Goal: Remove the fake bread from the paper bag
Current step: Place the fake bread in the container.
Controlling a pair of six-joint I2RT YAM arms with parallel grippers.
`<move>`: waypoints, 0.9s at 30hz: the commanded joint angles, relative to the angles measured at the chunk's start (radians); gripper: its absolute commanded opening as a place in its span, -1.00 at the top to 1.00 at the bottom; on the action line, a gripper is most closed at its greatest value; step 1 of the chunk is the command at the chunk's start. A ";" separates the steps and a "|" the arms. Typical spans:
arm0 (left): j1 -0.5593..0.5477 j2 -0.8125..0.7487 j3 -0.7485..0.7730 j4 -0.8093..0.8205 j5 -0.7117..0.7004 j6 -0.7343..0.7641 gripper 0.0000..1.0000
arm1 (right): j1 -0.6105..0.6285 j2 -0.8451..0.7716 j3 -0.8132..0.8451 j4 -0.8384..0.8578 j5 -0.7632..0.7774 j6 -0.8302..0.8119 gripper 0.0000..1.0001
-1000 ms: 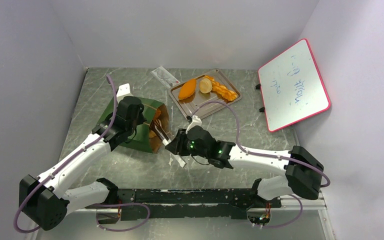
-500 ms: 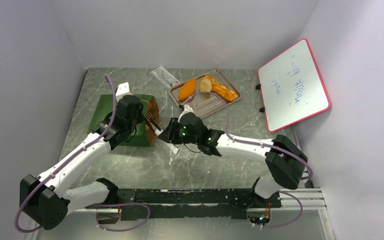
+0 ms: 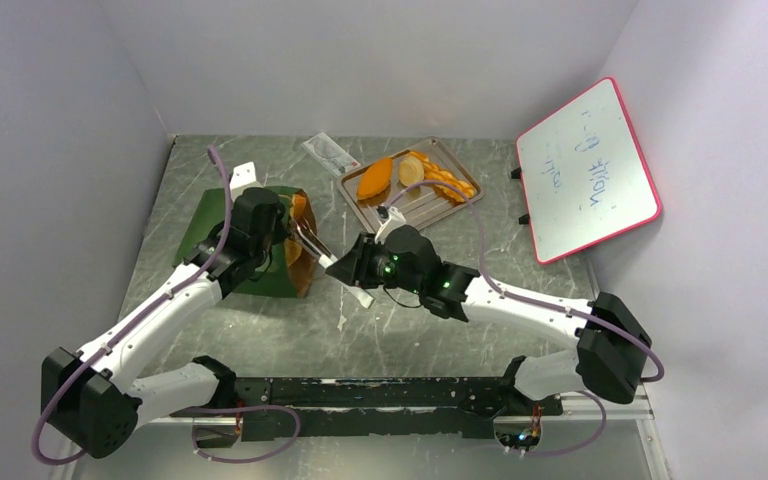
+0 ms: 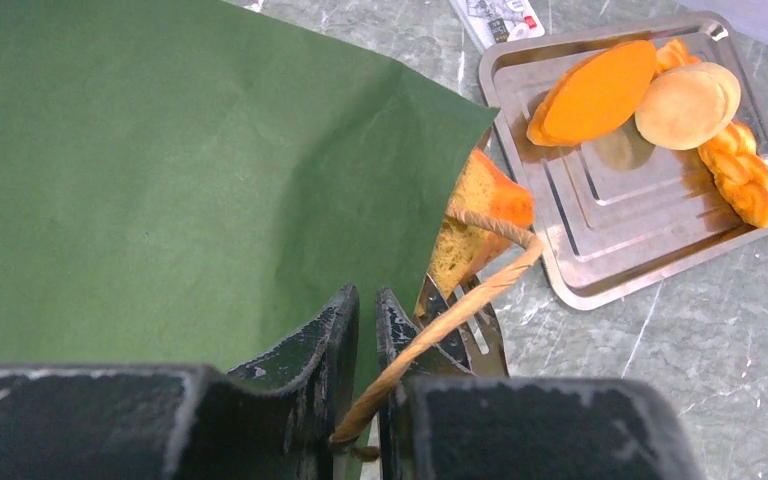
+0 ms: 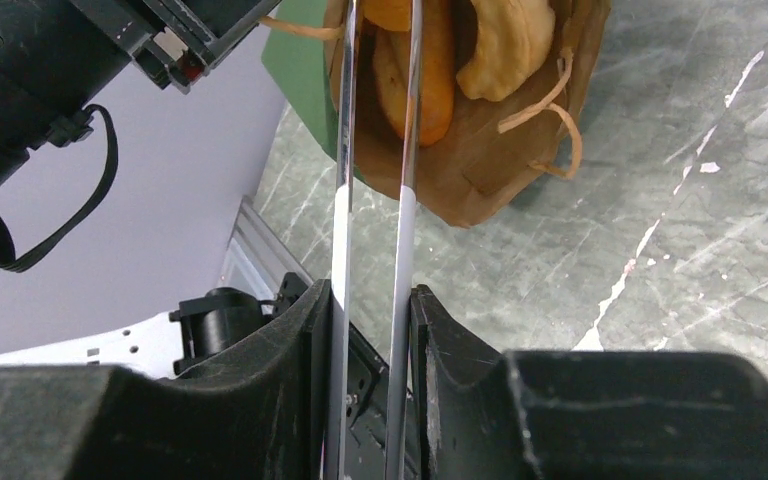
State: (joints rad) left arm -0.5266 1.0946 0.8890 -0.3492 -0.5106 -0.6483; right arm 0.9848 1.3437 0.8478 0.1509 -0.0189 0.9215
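Observation:
The dark green paper bag (image 3: 210,228) (image 4: 160,170) lies tilted on the table, its brown mouth (image 5: 500,150) facing the right arm. My left gripper (image 3: 282,238) (image 4: 367,310) is shut on the bag's tan handle (image 4: 475,285). My right gripper (image 3: 353,272) (image 5: 370,300) is shut on metal tongs (image 3: 312,243) (image 5: 345,200). The tong arms reach into the mouth on either side of an orange bread slice (image 4: 480,215) (image 5: 430,80). A paler bread piece (image 5: 505,35) lies beside it in the bag. An oval loaf (image 3: 374,178), a round bun (image 3: 411,171) and a braided stick (image 3: 447,182) rest on the tray.
The metal tray (image 3: 430,207) (image 4: 610,235) stands behind the right gripper. A small plastic packet (image 3: 330,153) lies left of it. A pink-framed whiteboard (image 3: 585,170) leans at the right wall. Grey walls close in both sides and the back.
The left gripper has held the bag's mouth in place. The right gripper and tongs have moved forward to the mouth, and an orange slice now shows there.

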 commanded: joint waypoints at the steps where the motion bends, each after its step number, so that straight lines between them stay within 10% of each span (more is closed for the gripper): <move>1: 0.008 0.011 0.001 0.044 0.011 -0.011 0.86 | -0.007 -0.042 -0.021 0.036 -0.003 -0.004 0.60; 27: 0.025 0.024 -0.030 0.084 0.024 0.004 0.86 | -0.008 -0.517 -0.239 -0.267 0.212 0.059 0.68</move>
State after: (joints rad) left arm -0.5156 1.1206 0.8730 -0.3119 -0.5076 -0.6479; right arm 0.9810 0.8867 0.6106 -0.0681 0.0990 0.9611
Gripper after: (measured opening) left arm 0.069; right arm 0.289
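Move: The metal tray, where the bread slice in my right hand's tongs is going, is centred about 22 cm ahead of that hand, 14 cm to its right and 18 cm below. On it, the pointed loaf lies 7 cm left of the tray's middle and 3 cm farther out, and the round bun 4 cm beyond the middle. The bag's mouth is some 7 cm ahead of my right hand, 9 cm left and 9 cm below. From my left hand, the tray is roughly 11 cm ahead, 28 cm right and 18 cm below. I draw the slice out of the bag's mouth with the tongs, still pinched between their tips. My right hand travels about 9 cm right and 3–4 cm back, first dipping a couple of centimetres, then rising again as it speeds up, and turns slightly clockwise. My fingers keep their grip on the tongs' handles, while my left hand holds the bag by its twisted handle, almost still. ##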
